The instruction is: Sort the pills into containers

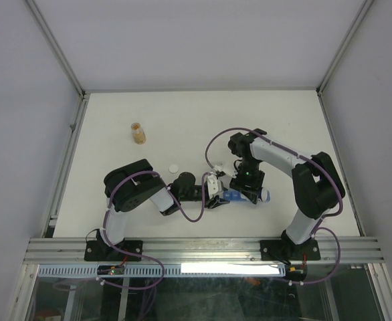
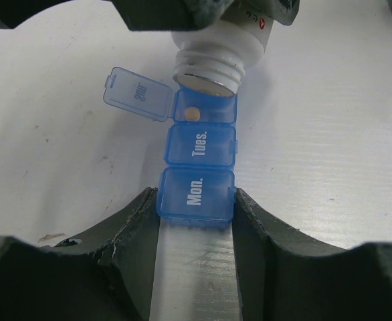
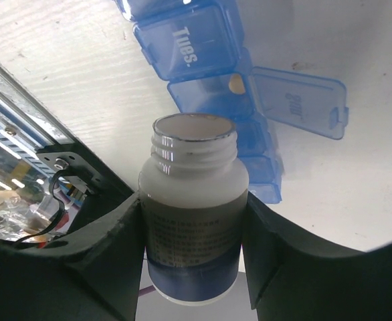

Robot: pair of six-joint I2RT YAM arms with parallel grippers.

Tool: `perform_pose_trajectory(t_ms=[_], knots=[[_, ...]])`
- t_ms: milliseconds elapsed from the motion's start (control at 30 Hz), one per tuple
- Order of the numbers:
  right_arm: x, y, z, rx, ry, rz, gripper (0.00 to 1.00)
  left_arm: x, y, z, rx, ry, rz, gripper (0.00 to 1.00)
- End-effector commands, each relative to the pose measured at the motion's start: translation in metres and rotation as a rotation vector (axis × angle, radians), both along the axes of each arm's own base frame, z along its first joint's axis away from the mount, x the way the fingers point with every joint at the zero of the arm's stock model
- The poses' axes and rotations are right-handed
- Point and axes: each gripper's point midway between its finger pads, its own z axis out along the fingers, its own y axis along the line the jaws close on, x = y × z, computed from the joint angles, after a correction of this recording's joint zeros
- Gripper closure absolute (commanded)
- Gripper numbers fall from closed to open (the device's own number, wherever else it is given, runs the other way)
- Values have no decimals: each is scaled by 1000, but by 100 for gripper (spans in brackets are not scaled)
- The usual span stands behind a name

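Note:
The containers are one translucent blue pill-organizer strip (image 2: pixel 199 144) (image 3: pixel 203 63) (image 1: pixel 248 196) lying on the white table. My left gripper (image 2: pixel 196 200) (image 1: pixel 214 192) is shut on its "Mon." end, one finger against each side. The third compartment's lid (image 2: pixel 137 93) stands open, and one round tan pill (image 2: pixel 192 113) (image 3: pixel 235 83) lies inside. My right gripper (image 3: pixel 194 200) (image 1: pixel 247 179) is shut on a white uncapped pill bottle (image 3: pixel 192 200) (image 2: pixel 219 57), tipped with its mouth just over that open compartment. Any pills inside the bottle are hidden.
A small clear bottle with orange-tan contents (image 1: pixel 138 133) stands at the back left. A small white round cap (image 1: pixel 174 168) lies beside the left arm. The table's metal front rail (image 1: pixel 203 249) runs in front of the strip.

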Motion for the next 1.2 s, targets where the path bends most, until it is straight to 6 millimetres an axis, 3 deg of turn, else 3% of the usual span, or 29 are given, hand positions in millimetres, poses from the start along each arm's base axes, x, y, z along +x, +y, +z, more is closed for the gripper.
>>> perform_pose_trajectory(t_ms=[0, 33, 67, 133, 200, 300, 800, 1167], knots=[[-8, 8, 16, 43, 32, -31, 100, -5, -6, 14, -33, -37, -38, 60], [2, 10, 12, 55, -64, -5, 100, -5, -6, 14, -35, -39, -37, 60], [8, 0, 8, 3, -90, 3, 100, -5, -6, 14, -37, -41, -36, 60], [-5, 6, 16, 27, 37, -44, 100, -5, -7, 13, -33, -36, -39, 60], [4, 11, 17, 53, -75, -8, 100, -5, -6, 14, -34, -38, -37, 60], [-5, 8, 17, 32, 5, -28, 100, -5, -6, 13, -33, -37, -38, 59], [3, 5, 10, 71, -32, -54, 100, -6, -6, 15, -38, -34, -38, 58], [7, 15, 15, 282, -39, -133, 100, -2, -4, 28, -65, -30, 5, 20]])
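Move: The left fingers hold the Mon. end of the pill organizer, about 1 cm to their right and level; its open compartment lies some 7 cm to their right, the flipped lid 4 cm forward of that compartment. From the right hand, which holds the bottle with its mouth to the left, the open compartment is about 5 cm left, 2 cm ahead and 5 cm below. The closed Tues. compartment lies 4 cm left of the open one. Right hand, nearly in place, tips the bottle mouth up about 10 degrees; left fingers open, releasing the organizer. ##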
